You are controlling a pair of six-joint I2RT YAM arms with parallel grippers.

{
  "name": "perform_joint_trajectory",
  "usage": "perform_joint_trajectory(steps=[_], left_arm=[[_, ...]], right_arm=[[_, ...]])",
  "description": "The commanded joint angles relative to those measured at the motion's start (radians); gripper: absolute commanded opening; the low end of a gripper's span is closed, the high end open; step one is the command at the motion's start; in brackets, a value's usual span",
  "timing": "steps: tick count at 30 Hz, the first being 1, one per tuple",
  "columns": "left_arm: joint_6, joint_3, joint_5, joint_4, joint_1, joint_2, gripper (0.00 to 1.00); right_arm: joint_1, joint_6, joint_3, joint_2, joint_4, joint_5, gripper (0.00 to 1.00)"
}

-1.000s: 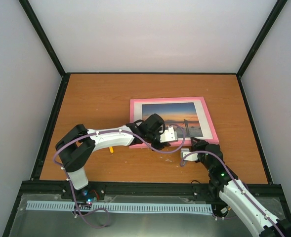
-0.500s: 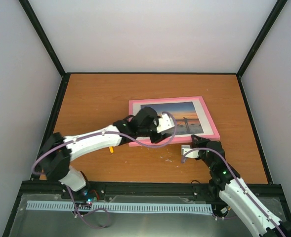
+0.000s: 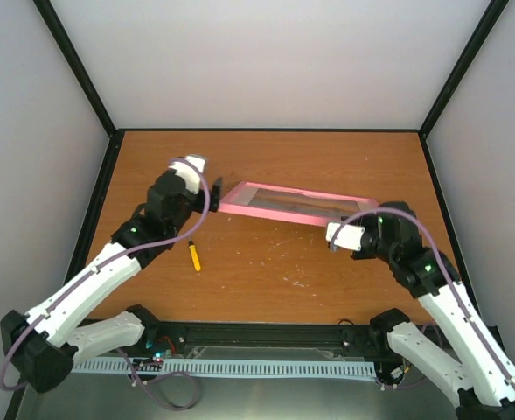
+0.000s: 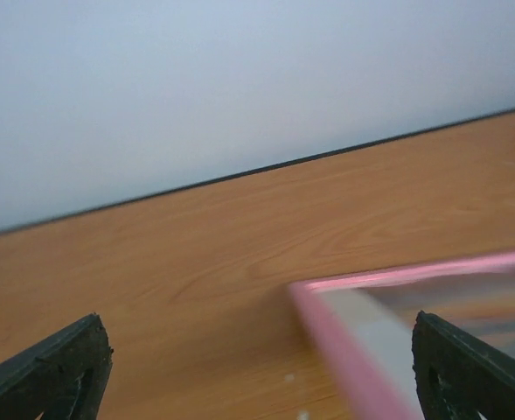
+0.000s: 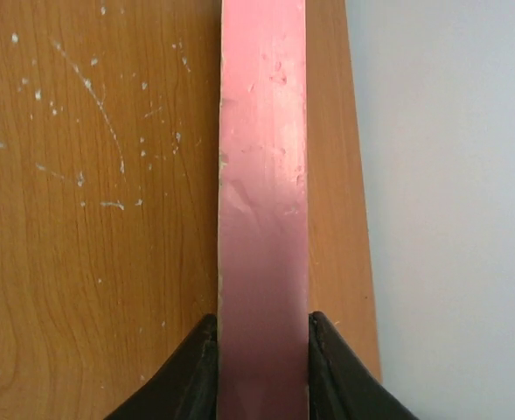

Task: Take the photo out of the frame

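The pink frame (image 3: 270,202) is tipped up on the table, raised at its near long edge. My right gripper (image 3: 367,221) is shut on that end. In the right wrist view the pink edge (image 5: 263,175) runs straight up between the two black fingers (image 5: 187,372). The photo (image 3: 299,206) shows only as a dark sliver inside the frame, seen at a steep angle. My left gripper (image 3: 212,197) stands open at the frame's left corner (image 4: 302,293). That corner lies between its spread fingers (image 4: 60,367) without touching them.
A small yellow and black tool (image 3: 193,255) lies on the wooden table (image 3: 266,271) in front of the left arm. White specks are scattered on the table's near middle. Grey walls with black rails enclose the table on three sides.
The frame lay flat; now its near edge is raised in the right gripper and has shifted back. The left gripper has opened, left the frame's near edge and swung to the left corner.
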Motion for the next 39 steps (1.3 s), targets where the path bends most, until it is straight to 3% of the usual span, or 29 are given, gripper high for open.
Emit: perform_joint_trajectory(steps=[1,8,14,28,39], left_arm=[[-0.163,-0.077,-0.088,-0.038,0.151,-0.111,0.93],[-0.239,-0.29,-0.125,0.111,0.247,-0.265,0.97],[-0.209,-0.281,-0.139,0.096,0.261,-0.246,0.97],[-0.219,-0.318,-0.08,0.134,0.261,-0.292,0.97],[-0.215,-0.323,-0.065,0.138,0.261,-0.3,0.97]], right_arm=[[0.005,0.238,0.208,0.124,-0.172,-0.069,0.05],[0.005,0.387,0.533,0.348,-0.343,-0.1,0.03],[0.004,0.566,0.76,0.516,-0.423,-0.113,0.03],[-0.04,0.825,1.014,0.672,-0.386,-0.241,0.03],[-0.264,1.04,1.037,0.836,-0.37,-0.519,0.03]])
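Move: The right hand already grips the picture frame near the right end of its near edge, held clear of the table. The frame's middle lies some 14 cm to that hand's left, about 12 cm ahead and 7 cm lower, its far edge dipping. From the open left hand, the frame's middle is about 17 cm right, 3 cm ahead and 15 cm down; the yellow screwdriver lies 8 cm left, 9 cm back and 30 cm below that hand. Up and forward goes the right hand, about 10 cm each way, climbing first and reaching outward more towards the end; it keeps its pinch on the frame's edge while the wrist tips down, lifts its left side and turns clockwise. The left hand, open, swings quickly some 12 cm left, away from the frame, sinking slightly and turning counter-clockwise, then waits. ##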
